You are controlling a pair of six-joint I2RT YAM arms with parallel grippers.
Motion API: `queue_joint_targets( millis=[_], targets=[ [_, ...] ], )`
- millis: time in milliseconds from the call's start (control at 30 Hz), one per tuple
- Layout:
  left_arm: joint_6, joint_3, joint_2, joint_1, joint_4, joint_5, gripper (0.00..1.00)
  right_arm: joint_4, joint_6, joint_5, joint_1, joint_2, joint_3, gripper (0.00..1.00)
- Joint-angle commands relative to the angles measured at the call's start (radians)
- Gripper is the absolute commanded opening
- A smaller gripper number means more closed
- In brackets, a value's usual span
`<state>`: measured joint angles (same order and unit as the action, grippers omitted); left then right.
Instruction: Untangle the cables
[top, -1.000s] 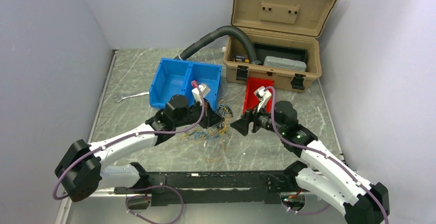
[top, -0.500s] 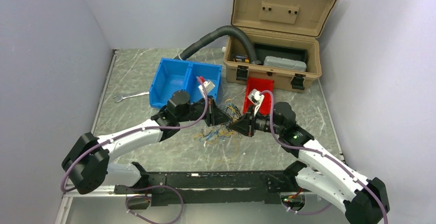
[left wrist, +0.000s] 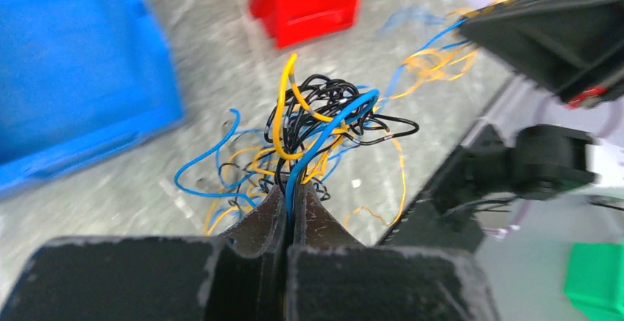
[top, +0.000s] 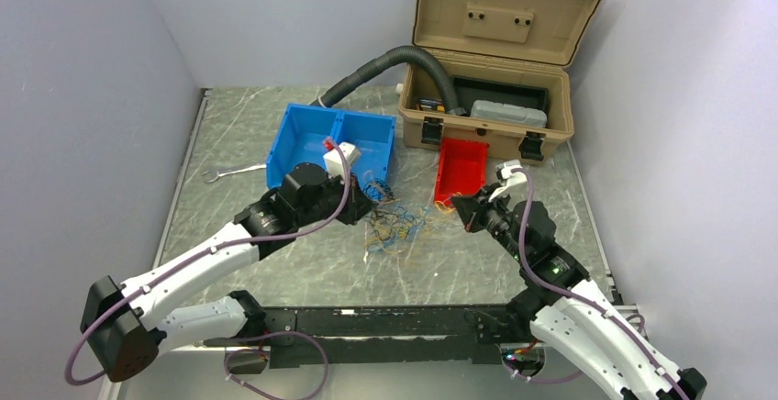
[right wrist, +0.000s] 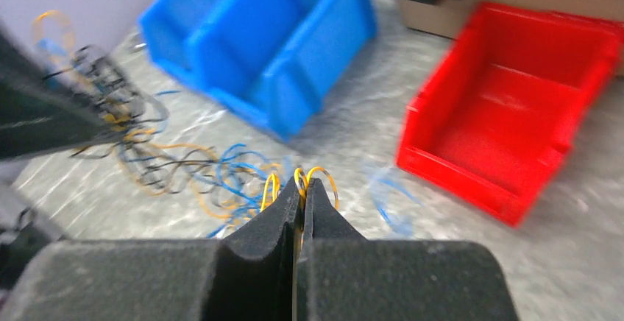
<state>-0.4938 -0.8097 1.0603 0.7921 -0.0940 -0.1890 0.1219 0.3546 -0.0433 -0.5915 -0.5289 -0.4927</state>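
The cables (top: 394,226) are a small tangle of thin yellow-orange, blue and black wires, held up above the table between my two grippers. My left gripper (top: 368,205) is at the tangle's left edge. In the left wrist view it (left wrist: 288,194) is shut on a blue cable (left wrist: 331,126) and some black strands, and the knot (left wrist: 324,111) bunches just beyond its tips. My right gripper (top: 456,205) is to the right of the tangle. In the right wrist view it (right wrist: 302,185) is shut on a yellow-orange cable (right wrist: 322,171) that loops out over its tips.
A blue two-compartment bin (top: 330,143) stands behind the left gripper and a red bin (top: 461,166) behind the right one. Farther back are an open tan toolbox (top: 495,51) and a grey corrugated hose (top: 385,62). A wrench (top: 234,172) lies at the left.
My right gripper went from open to shut on a yellow-orange cable. After meeting at the tangle, the two grippers have drawn apart, left one leftward and right one rightward.
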Motion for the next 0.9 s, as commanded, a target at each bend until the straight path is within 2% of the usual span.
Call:
queue_joint_targets(
  millis=[0,200,333,400,500,533,567,600,667,867],
  targets=[
    [0.06,-0.006,-0.043,-0.013,-0.235,0.246,0.0,0.135,0.077,0.338,0.001,0.011,-0.044,0.0],
    [0.074,0.024,-0.084,-0.019,-0.28,0.293,0.0,0.265,0.186,0.558,0.003,-0.032,-0.092,0.0],
    [0.072,0.062,-0.11,-0.019,-0.3,0.318,0.0,0.282,0.244,0.623,0.001,-0.027,-0.081,0.0],
    [0.08,0.097,-0.131,-0.02,-0.289,0.309,0.0,0.254,0.219,0.592,0.001,-0.018,-0.067,0.0],
    [0.149,0.146,-0.177,-0.019,-0.192,0.122,0.0,0.163,0.124,0.43,0.001,-0.033,-0.048,0.0],
    [0.162,0.156,-0.19,-0.018,-0.158,0.064,0.0,0.137,0.081,0.358,0.001,-0.048,-0.051,0.13],
    [0.169,0.164,-0.201,-0.019,-0.126,0.016,0.0,0.114,0.037,0.26,0.001,-0.07,-0.056,0.34],
    [0.173,0.17,-0.21,-0.019,-0.097,-0.025,0.0,0.087,-0.003,0.16,0.001,-0.099,-0.06,0.5],
    [0.176,0.174,-0.216,-0.019,-0.044,-0.091,0.0,0.043,-0.064,-0.014,0.001,-0.163,-0.077,0.65],
    [0.153,0.148,-0.164,-0.017,0.108,-0.302,0.0,-0.19,-0.094,-0.504,-0.015,-0.278,-0.051,0.62]
  ],
)
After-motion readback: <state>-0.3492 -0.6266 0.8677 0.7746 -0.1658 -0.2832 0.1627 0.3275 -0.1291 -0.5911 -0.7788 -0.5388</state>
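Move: The left hand holds the black cable bundle; the loose tangle lies about 6 cm to its right, level fore and aft, some 10 cm below. From the right hand, gripping a yellow strand end, the tangle is about 15 cm left, 2 back and 10 below. The red bin is roughly 13 cm ahead and 1 right of the right hand, 12 below. Both hands sink and pull apart about 8 cm each; right opens, freeing its yellow strand; both return inward. ##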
